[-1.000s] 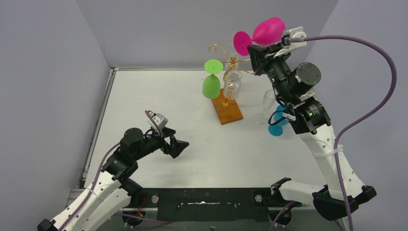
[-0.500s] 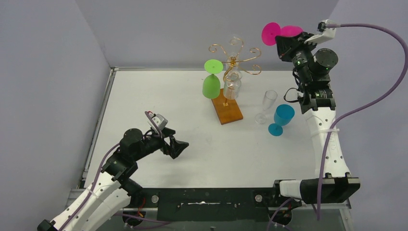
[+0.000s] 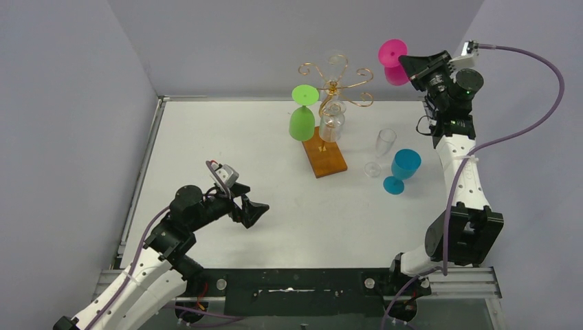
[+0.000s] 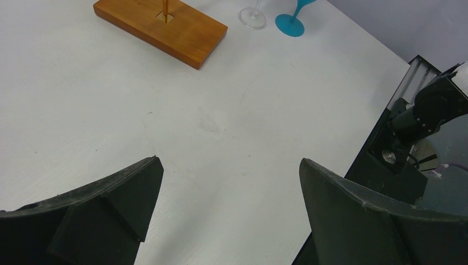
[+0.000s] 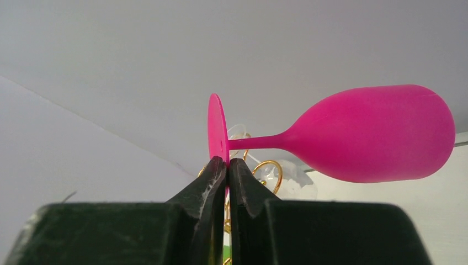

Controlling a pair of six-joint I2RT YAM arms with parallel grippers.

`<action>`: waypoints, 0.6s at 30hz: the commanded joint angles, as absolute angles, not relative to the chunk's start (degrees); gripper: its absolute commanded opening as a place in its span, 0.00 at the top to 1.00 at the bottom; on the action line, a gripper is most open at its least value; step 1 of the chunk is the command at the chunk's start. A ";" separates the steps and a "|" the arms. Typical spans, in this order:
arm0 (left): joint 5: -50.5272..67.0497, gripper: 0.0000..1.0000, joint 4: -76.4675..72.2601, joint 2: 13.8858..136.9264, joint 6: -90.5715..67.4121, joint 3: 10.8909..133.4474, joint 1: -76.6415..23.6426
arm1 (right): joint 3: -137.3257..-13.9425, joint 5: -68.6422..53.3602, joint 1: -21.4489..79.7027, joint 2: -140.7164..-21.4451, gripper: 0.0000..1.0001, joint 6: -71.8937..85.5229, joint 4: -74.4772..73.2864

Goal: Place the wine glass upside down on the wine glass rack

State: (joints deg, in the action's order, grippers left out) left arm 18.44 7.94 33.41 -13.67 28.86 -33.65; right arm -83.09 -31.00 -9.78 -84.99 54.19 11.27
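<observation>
My right gripper [image 3: 410, 66] is shut on the rim of the pink wine glass's foot [image 5: 217, 130], high in the air to the right of the wine glass rack [image 3: 334, 83]. The pink wine glass [image 3: 392, 53] hangs roughly upside down, its bowl [image 5: 375, 132] pointing away from the pinched foot. The rack's gold wire arms [image 5: 269, 166] show just behind my right gripper [image 5: 227, 161]. The rack's wooden base [image 3: 324, 153] stands mid-table. My left gripper [image 3: 256, 210] hovers open and empty low over the near-left table, its fingertips [image 4: 144, 176] far apart.
A green glass [image 3: 302, 114] and a clear glass [image 3: 332, 121] hang upside down on the rack. A clear flute [image 3: 382, 147] and a blue glass [image 3: 403, 169] stand on the table right of the base. Grey walls close in behind and on both sides.
The right arm has swung rightward and come down, carrying the pink glass away from above the rack and turning it so its bowl drops lower. The left arm has not moved.
</observation>
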 commanded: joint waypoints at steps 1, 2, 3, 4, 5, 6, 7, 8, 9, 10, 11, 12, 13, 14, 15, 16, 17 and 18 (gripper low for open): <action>19.52 0.02 5.52 33.01 -12.51 29.47 -33.55 | -83.03 -34.80 -10.02 -85.65 1.00 59.57 19.32; 19.59 0.02 5.49 32.97 -12.41 29.40 -33.57 | -82.83 -35.07 -10.02 -86.26 1.00 60.27 19.72; 19.53 0.02 5.45 32.84 -12.39 29.36 -33.55 | -82.72 -35.27 -10.02 -86.75 1.00 60.89 20.17; 19.45 0.02 5.45 32.67 -12.39 29.36 -33.57 | -82.75 -35.30 -10.02 -87.22 1.00 61.31 20.43; 19.35 0.02 5.45 32.49 -12.35 29.29 -33.57 | -82.92 -35.31 -9.94 -87.71 1.00 61.51 20.55; 19.34 0.02 5.45 32.43 -12.40 29.27 -33.57 | -83.23 -35.44 -9.93 -88.29 1.00 61.73 20.52; 19.25 0.02 5.45 32.41 -12.32 29.27 -33.52 | -83.68 -35.85 -9.96 -88.90 1.00 61.97 20.42; 19.25 0.02 5.45 32.40 -12.31 29.27 -33.57 | -84.07 -36.28 -9.94 -89.54 1.00 62.37 20.39; 19.25 0.02 5.45 32.37 -12.30 29.27 -33.56 | -84.39 -36.52 -9.94 -89.98 1.00 62.62 20.47; 19.25 0.02 5.45 32.41 -12.30 29.26 -33.55 | -84.57 -36.56 -9.96 -90.41 1.00 62.80 20.48; 19.25 0.02 5.45 32.41 -12.30 29.27 -33.56 | -84.71 -36.68 -9.81 -90.70 1.00 62.90 20.57; 19.25 0.02 5.45 32.42 -12.30 29.27 -33.57 | -84.88 -36.82 -9.73 -90.97 1.00 62.93 20.62; 19.13 0.02 5.45 32.43 -12.32 29.27 -33.56 | -84.97 -37.02 -9.60 -91.23 1.00 62.89 20.77; 19.16 0.02 5.52 32.43 -12.31 29.27 -33.57 | -85.03 -37.28 -9.44 -91.45 1.00 62.86 20.98; 19.16 0.02 5.52 32.46 -12.30 29.27 -33.56 | -85.12 -37.53 -9.27 -91.69 1.00 62.84 21.08; 19.16 0.02 5.54 32.47 -12.30 29.27 -33.53 | -85.23 -37.75 -9.11 -92.00 1.00 62.80 21.09; 19.16 0.02 5.54 32.47 -12.30 29.27 -33.50 | -85.32 -38.04 -8.90 -92.28 1.00 62.83 21.09; 19.16 0.02 5.54 32.51 -12.30 29.22 -33.57 | -85.53 -38.44 -8.69 -92.72 1.00 62.84 21.09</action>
State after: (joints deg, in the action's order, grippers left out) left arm 18.48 7.94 32.91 -12.91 28.84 -33.65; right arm -82.48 -36.21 -9.58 -93.14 62.28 15.84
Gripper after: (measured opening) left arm 0.976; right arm 0.037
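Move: The right hand holds the pink wine glass upside down by its foot. The rack's right rear curl, where it seems to be headed, lies about 9 cm ahead of the hand, 7 cm to its left and 8 cm below. The clear glass hanging at the rear is some 13 cm ahead, 14 cm left and 16 cm below; the empty right front curl is level with the hand, 6 cm left and 9 cm below. From the left hand, the rear curl lies roughly 36 cm ahead, 33 cm right and 15 cm above. Keeping its pinch on the rim of the pink glass's foot, the right hand lowers the upside-down glass about 5 cm while carrying it some 3 cm forward, with about 1 cm of drift to the left, towards the rack's right rear curl. As it sinks the wrist tips the fingers down by some 10 degrees, rolls its left side up slightly and swings a little counter-clockwise, and the fingers stay shut. ##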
